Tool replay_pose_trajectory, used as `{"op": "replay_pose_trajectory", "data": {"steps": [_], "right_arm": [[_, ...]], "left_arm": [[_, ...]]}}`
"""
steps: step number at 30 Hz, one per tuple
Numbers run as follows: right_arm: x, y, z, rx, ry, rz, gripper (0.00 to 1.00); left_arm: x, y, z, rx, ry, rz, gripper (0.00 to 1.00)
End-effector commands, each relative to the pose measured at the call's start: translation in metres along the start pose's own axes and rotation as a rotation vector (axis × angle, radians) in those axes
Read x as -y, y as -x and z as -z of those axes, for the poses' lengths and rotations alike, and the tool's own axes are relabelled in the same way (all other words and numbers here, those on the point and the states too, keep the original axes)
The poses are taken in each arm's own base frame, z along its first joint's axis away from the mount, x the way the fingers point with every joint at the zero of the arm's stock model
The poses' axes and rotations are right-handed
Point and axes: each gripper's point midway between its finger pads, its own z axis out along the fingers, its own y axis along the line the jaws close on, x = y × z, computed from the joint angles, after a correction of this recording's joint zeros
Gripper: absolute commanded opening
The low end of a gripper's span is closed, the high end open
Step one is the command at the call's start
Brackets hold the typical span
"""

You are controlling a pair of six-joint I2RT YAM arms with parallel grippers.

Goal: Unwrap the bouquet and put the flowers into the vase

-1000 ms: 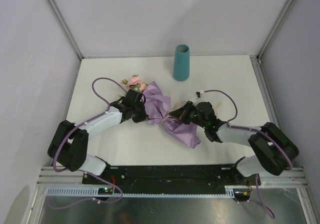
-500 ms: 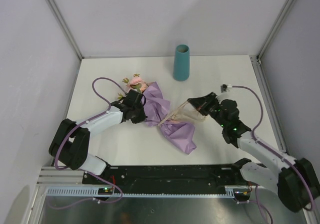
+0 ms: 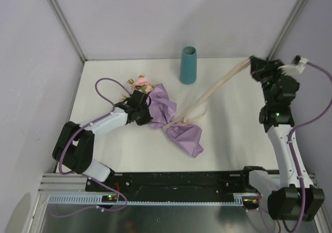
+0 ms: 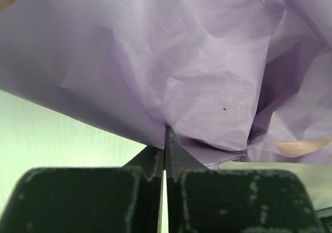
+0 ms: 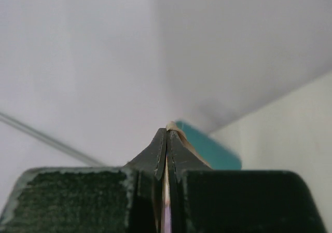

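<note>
The bouquet lies on the white table, wrapped in crinkled lilac paper. The flowers show as pink heads at its upper left end; their stems are hidden by the paper. My left gripper is shut on the paper's edge. The right gripper is raised at the far right and shut on the cream ribbon. That ribbon runs taut down to the bouquet's waist. The teal vase stands upright at the back.
Pale walls with metal corner posts close in the table on three sides. A black rail carries the arm bases along the near edge. A purple cable loops over the table by the left arm.
The right gripper has pulled the ribbon up and away to the far right, drawing it out long. The bouquet's lower end shifted slightly. The left gripper stayed on the paper.
</note>
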Motion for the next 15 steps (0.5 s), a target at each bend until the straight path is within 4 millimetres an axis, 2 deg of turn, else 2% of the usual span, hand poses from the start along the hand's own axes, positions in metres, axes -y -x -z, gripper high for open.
{"op": "replay_pose_trajectory", "data": {"steps": [1, 7, 15], "right_arm": [[-0.025, 0.066, -0.023, 0.155, 0.093, 0.152, 0.0], [-0.048, 0.13, -0.058, 0.281, 0.168, 0.272, 0.0], [-0.048, 0.19, -0.105, 0.36, 0.115, 0.428, 0.0]], "left_arm": [[0.005, 0.018, 0.005, 0.038, -0.007, -0.018, 0.0], [0.007, 0.018, 0.005, 0.029, -0.019, -0.017, 0.0], [0.012, 0.025, 0.013, 0.045, -0.049, -0.016, 0.0]]}}
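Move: The right hand holds the ribbon high up; the wrapper's waist it still runs to lies about 29 cm to its left, 10 cm back and 36 cm below. The vase stands some 19 cm left and 13 cm ahead, its middle 27 cm lower; the flowers lie about 41 cm left and 9 cm ahead, 35 cm lower. From the left hand, pinching the paper, the waist is 7 cm right and 2 cm back, slightly lower. Right hand, still pinching the ribbon, sweeps up about 13 cm, rightward and forward, away from the wrapper's waist. ##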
